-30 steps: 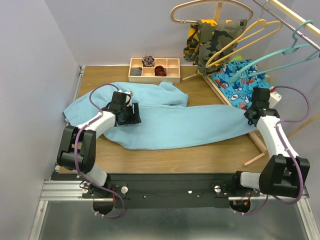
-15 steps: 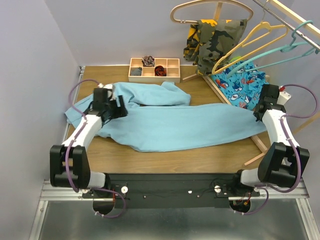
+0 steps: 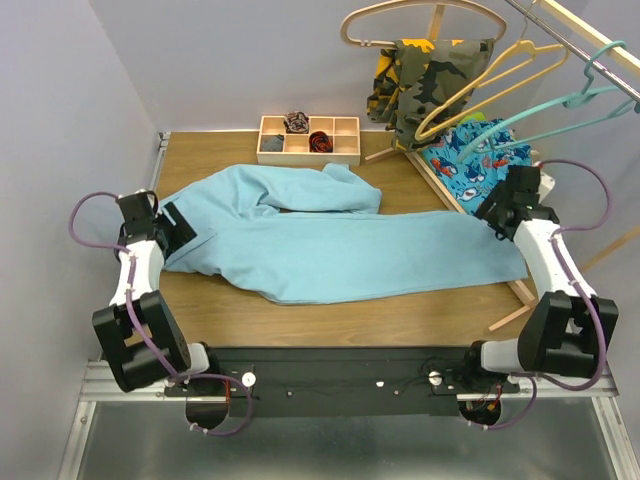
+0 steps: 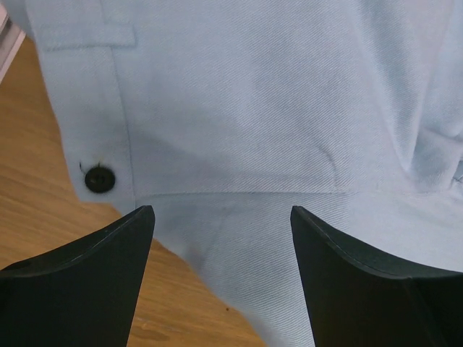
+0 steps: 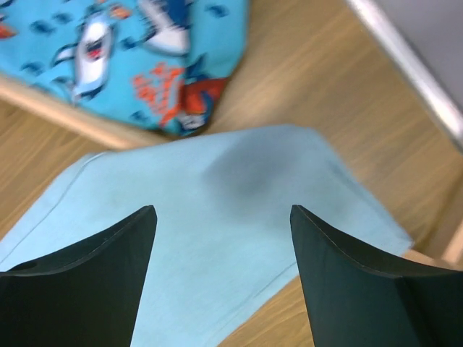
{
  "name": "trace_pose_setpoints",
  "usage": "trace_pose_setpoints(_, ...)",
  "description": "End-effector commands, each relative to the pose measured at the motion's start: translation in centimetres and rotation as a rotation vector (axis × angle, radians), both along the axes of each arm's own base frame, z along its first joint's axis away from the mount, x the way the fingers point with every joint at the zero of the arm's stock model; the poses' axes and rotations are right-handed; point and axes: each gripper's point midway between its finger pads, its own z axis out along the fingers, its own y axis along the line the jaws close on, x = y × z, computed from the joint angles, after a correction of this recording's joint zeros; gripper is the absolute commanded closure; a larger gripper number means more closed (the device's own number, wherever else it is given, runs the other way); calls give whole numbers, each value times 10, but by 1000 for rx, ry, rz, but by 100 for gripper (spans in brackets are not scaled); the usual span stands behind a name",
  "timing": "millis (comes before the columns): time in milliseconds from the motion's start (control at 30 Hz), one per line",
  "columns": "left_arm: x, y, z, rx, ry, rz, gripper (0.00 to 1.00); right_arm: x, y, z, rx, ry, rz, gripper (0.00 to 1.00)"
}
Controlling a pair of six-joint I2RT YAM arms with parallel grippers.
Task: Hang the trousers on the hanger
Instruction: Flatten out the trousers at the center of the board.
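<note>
The light sky-blue trousers lie spread flat across the wooden table, waist to the left and leg end to the right. My left gripper is open at the waist end; the left wrist view shows the waistband with a black button just ahead of the left gripper. The right gripper hangs open over the leg end, with nothing held between its fingers. High at the right, the teal hanger hangs by its hook from the rail.
A yellow hanger and a pale wooden hanger hang beside the teal one. A camouflage garment and a shark-print cloth sit on the rack at the back right. A compartment tray stands at the back.
The left gripper has swung left from the middle of the trousers to the waist end near the table's left edge. The right gripper has opened and let go of the leg end.
</note>
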Motion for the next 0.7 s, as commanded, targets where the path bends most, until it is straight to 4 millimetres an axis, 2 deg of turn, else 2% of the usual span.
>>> trace_pose_setpoints(0,-33,8,-8,-49,28,173,15,11,69,-5,72,-37,153,17)
trace_pose_setpoints(33,-41,6,-16,-60,44,198,15,11,76,-7,81,-35,166,17)
trace_pose_setpoints(67,-44,6,-17,-67,37,231,15,11,97,-10,94,-31,212,17)
trace_pose_setpoints(200,-46,3,-9,-138,-15,344,15,14,147,-19,155,-40,351,17)
trace_pose_setpoints(267,-48,-2,-14,-173,-32,370,15,14,171,-28,200,-27,416,17)
trace_pose_setpoints(433,-50,-7,-37,-225,-41,417,16,15,205,-46,291,-10,513,17)
trace_pose_setpoints(600,-44,-9,-57,-258,-17,424,18,11,219,-73,358,62,534,18)
trace_pose_setpoints(667,-40,-5,-57,-249,-33,429,20,10,221,-78,369,73,533,18)
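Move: Behind the open left hand, about 4 cm back and 8 cm below, lies the trousers' near waistband edge; the black button sits roughly 3 cm back and 6 cm to that hand's left. For the open right hand, the middle of the flat leg is about 22 cm left, 2 cm ahead and 11 cm down. From the same hand, the leg's hem is some 10 cm right and 2 cm back, the patterned cloth about 22 cm ahead and 5 cm right. Sweeping about 20 cm to the left over the flat leg, the right hand sinks as it nears the middle and swings round counter-clockwise some 30 degrees, fingers open. The left hand, also open, sinks about 6 cm while drawing back nearly as far, turning counter-clockwise until its fingers come down close over the near waistband edge; neither is seen to touch. ##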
